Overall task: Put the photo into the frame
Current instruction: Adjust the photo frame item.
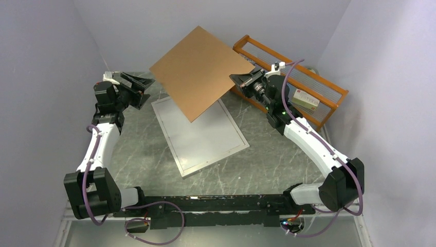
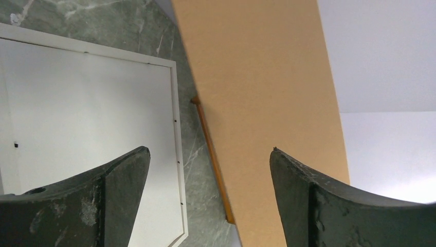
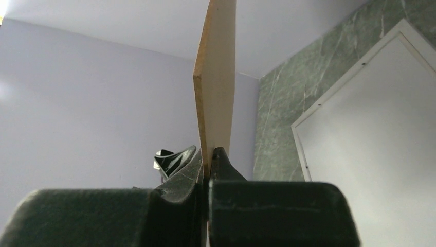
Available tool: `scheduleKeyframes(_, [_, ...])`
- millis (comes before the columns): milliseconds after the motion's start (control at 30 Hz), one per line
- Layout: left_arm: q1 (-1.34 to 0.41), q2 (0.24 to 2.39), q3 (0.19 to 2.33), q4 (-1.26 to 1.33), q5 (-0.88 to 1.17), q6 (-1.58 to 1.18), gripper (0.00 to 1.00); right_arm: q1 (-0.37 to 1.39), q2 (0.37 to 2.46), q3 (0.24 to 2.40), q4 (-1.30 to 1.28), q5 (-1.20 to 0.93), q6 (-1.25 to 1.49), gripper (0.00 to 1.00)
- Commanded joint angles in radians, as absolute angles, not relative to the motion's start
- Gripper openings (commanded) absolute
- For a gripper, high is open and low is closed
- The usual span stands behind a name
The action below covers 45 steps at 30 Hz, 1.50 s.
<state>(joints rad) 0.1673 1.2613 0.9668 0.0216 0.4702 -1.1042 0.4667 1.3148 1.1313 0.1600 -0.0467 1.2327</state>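
Observation:
The white frame (image 1: 216, 161) lies flat on the green marble table, and its centre is a plain pale surface. No printed side of the photo shows in any view. My right gripper (image 1: 238, 80) is shut on the right edge of a plain brown backing board (image 1: 200, 72), which hangs tilted in the air above the frame's far half. In the right wrist view the board (image 3: 218, 92) stands edge-on between the closed jaws (image 3: 208, 157), with the frame (image 3: 347, 76) to the right. My left gripper (image 1: 145, 92) hovers open at the back left, holding nothing. Its view shows the frame (image 2: 176, 118) and the board (image 2: 267, 92) beyond the spread gripper (image 2: 211, 150).
An orange wooden rack (image 1: 308, 85) stands at the back right behind the right gripper, with a small box (image 1: 307, 99) in it. One of its bars (image 2: 213, 164) shows under the board. Lilac walls close in the table on three sides.

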Motion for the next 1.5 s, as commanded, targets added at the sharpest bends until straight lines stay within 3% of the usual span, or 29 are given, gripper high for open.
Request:
scheduleKeyframes(0, [0.164, 1.284, 0.962, 0.082, 0.508, -1.139, 0.93, 0.465, 1.3, 1.14, 0.349, -0.105, 1.295, 0.0])
scheduleKeyframes(200, [0.164, 1.362, 0.919, 0.263, 0.587, -1.25, 0.94, 0.465, 1.327, 1.135, 0.429, -0.172, 1.38, 0.0])
scheduleKeyframes(300, [0.164, 1.404, 0.927, 0.364, 0.636, -1.316, 0.88, 0.466, 1.332, 1.119, 0.459, -0.199, 1.428, 0.0])
scheduleKeyframes(500, [0.166, 1.38, 0.874, 0.617, 0.629, -1.474, 0.5, 0.466, 1.323, 1.088, 0.451, -0.196, 1.433, 0.0])
scheduleKeyframes(800, [0.178, 1.313, 0.971, 0.598, 0.662, -1.458, 0.03, 0.461, 1.3, 1.041, 0.421, -0.208, 1.396, 0.0])
scheduleKeyframes(833, [0.183, 1.319, 0.981, 0.618, 0.671, -1.466, 0.03, 0.459, 1.292, 1.038, 0.409, -0.209, 1.383, 0.04])
scheduleKeyframes(900, [0.195, 1.331, 1.005, 0.661, 0.7, -1.484, 0.02, 0.447, 1.272, 1.024, 0.372, -0.211, 1.344, 0.21])
scheduleKeyframes(1033, [0.218, 1.352, 1.112, 0.647, 0.797, -1.476, 0.02, 0.388, 1.244, 1.0, 0.259, -0.274, 1.275, 0.68])
scheduleKeyframes(1100, [0.222, 1.354, 1.168, 0.594, 0.841, -1.447, 0.02, 0.351, 1.228, 0.987, 0.191, -0.301, 1.237, 0.8])
scheduleKeyframes(1200, [0.23, 1.356, 1.251, 0.465, 0.899, -1.388, 0.03, 0.307, 1.182, 0.959, 0.153, -0.322, 1.148, 0.91])
scheduleKeyframes(1467, [0.232, 1.4, 1.343, 0.443, 1.058, -1.46, 0.03, 0.228, 1.211, 1.183, -0.037, -0.403, 0.861, 0.98])
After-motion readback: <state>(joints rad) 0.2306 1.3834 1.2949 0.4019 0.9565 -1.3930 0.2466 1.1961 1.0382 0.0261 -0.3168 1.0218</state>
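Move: The brown backing board's middle is about 21 cm right, 4 ahead and 6 above the empty left hand, its left edge just ahead of those fingers. The right hand still holds it, middle about 15 cm left, 6 ahead and slightly below. From the right hand, the white frame lies some 15 cm left, 11 back and 35 below; the wooden rack about 22 right, 5 ahead and 28 below. Left hand rises about 17 cm, pinching the backing board's left edge; right hand opens and withdraws some 6 cm rightward. ##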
